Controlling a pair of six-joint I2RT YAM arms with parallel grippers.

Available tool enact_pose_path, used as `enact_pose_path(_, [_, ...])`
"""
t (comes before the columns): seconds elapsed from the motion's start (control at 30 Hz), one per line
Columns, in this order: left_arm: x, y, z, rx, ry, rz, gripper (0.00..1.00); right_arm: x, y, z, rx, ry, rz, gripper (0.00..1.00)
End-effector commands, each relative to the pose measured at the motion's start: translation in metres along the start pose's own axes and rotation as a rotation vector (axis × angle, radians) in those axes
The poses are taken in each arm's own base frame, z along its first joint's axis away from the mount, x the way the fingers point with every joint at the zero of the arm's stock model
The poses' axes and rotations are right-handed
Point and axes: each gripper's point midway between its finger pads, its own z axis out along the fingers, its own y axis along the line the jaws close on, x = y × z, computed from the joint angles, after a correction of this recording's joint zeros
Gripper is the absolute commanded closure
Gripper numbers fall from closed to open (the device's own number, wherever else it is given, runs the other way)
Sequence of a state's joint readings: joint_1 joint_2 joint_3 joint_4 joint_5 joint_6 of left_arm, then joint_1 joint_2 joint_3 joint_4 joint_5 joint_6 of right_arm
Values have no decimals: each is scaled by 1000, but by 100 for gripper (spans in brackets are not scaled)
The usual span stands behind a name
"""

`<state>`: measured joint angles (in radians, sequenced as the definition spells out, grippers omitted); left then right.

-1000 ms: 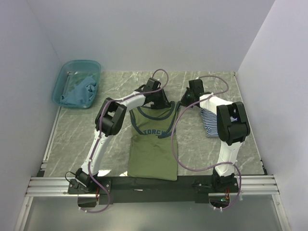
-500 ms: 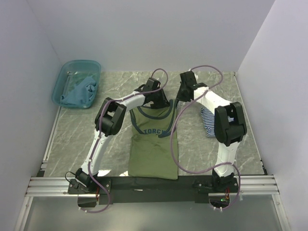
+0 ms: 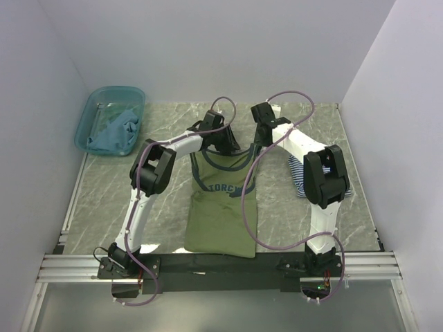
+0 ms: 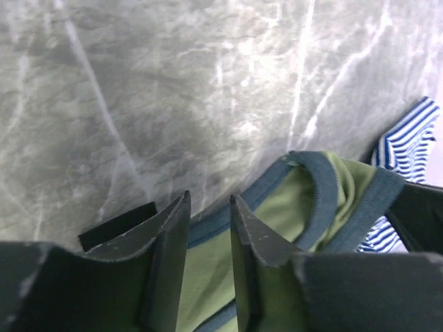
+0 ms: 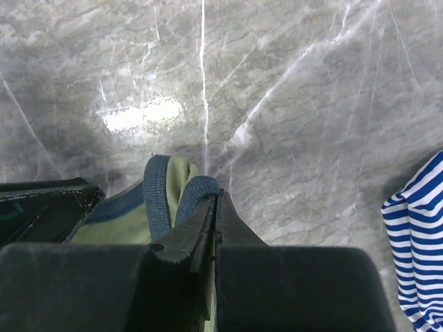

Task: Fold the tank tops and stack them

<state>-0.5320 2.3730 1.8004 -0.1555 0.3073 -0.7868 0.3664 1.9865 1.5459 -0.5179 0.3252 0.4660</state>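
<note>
The olive green tank top [image 3: 220, 214] lies flat at the table's middle, its lettered chest toward the far side. My left gripper [image 3: 225, 146] stands open over its neckline; in the left wrist view the fingers [image 4: 209, 197] have a gap, with green cloth [image 4: 291, 200] behind them. My right gripper [image 3: 257, 142] is shut [image 5: 216, 196] on the right shoulder strap, whose dark trim [image 5: 163, 187] loops up at the fingertips. The striped tank top [image 3: 301, 176] lies crumpled to the right, also seen as a striped tank top edge [image 5: 419, 242]. The teal-blue tank top [image 3: 114, 131] sits in the basin.
The translucent teal basin [image 3: 86, 121] stands at the far left corner. White walls close the table on three sides. Purple cables loop over both arms and across the olive top. Bare marble surface [image 3: 104, 200] lies left of the olive top.
The left gripper's jaws have opened over the neckline. The right arm has risen a little, its shut gripper lifting the right strap.
</note>
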Motion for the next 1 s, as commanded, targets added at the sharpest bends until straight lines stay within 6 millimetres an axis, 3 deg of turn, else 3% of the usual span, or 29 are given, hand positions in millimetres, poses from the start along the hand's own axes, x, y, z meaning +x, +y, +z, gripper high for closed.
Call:
enact_pose_path(0.0, [-18, -46, -22, 148, -46, 76, 64, -23, 3, -6, -9, -59, 1, 100])
enact_pose_path(0.17, [-14, -56, -17, 220, -23, 63, 59, -18, 12, -1, -69, -40, 21, 100])
enact_pose_path(0.2, [-20, -66, -17, 262, -40, 77, 59, -13, 12, 2, -79, -25, 33, 100])
enact_pose_path(0.4, [-26, -80, -12, 336, -51, 82, 60, -2, 10, 14, -127, 11, 77, 100])
enact_pose_path(0.63, [-18, -81, 3, 319, -19, 90, 61, 6, 8, 22, -143, 30, 100, 100])
enact_pose_path(0.9, [-1, -67, 18, 272, 21, 74, 63, 11, 5, 25, -148, 45, 122, 100])
enact_pose_path(0.97, [-3, -63, 9, 225, 1, 56, 63, 14, 2, 26, -144, 49, 127, 100])
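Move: My left hand, low and already part-open at the tank top's neck trim, is aiming for the green shoulder strap, about 5 cm to its right, roughly level fore and aft and some 2 cm higher. The TORCH lettering lies about 14 cm back and 2 cm left of my left hand. My right hand already pinches that strap at its fingertips. From my right hand, the striped tank top is about 19 cm right and 9 cm back, lower down. I hop my left hand away from the trim, about 5 cm to the right while arching up over 4 cm and then partly back down, fingers staying part-open, rolling and turning about 15 degrees clockwise, to bring them over the shoulder strap. My right hand keeps its pinch on the strap and lowers it some 3 cm, rolling its left side up about 10 degrees. ##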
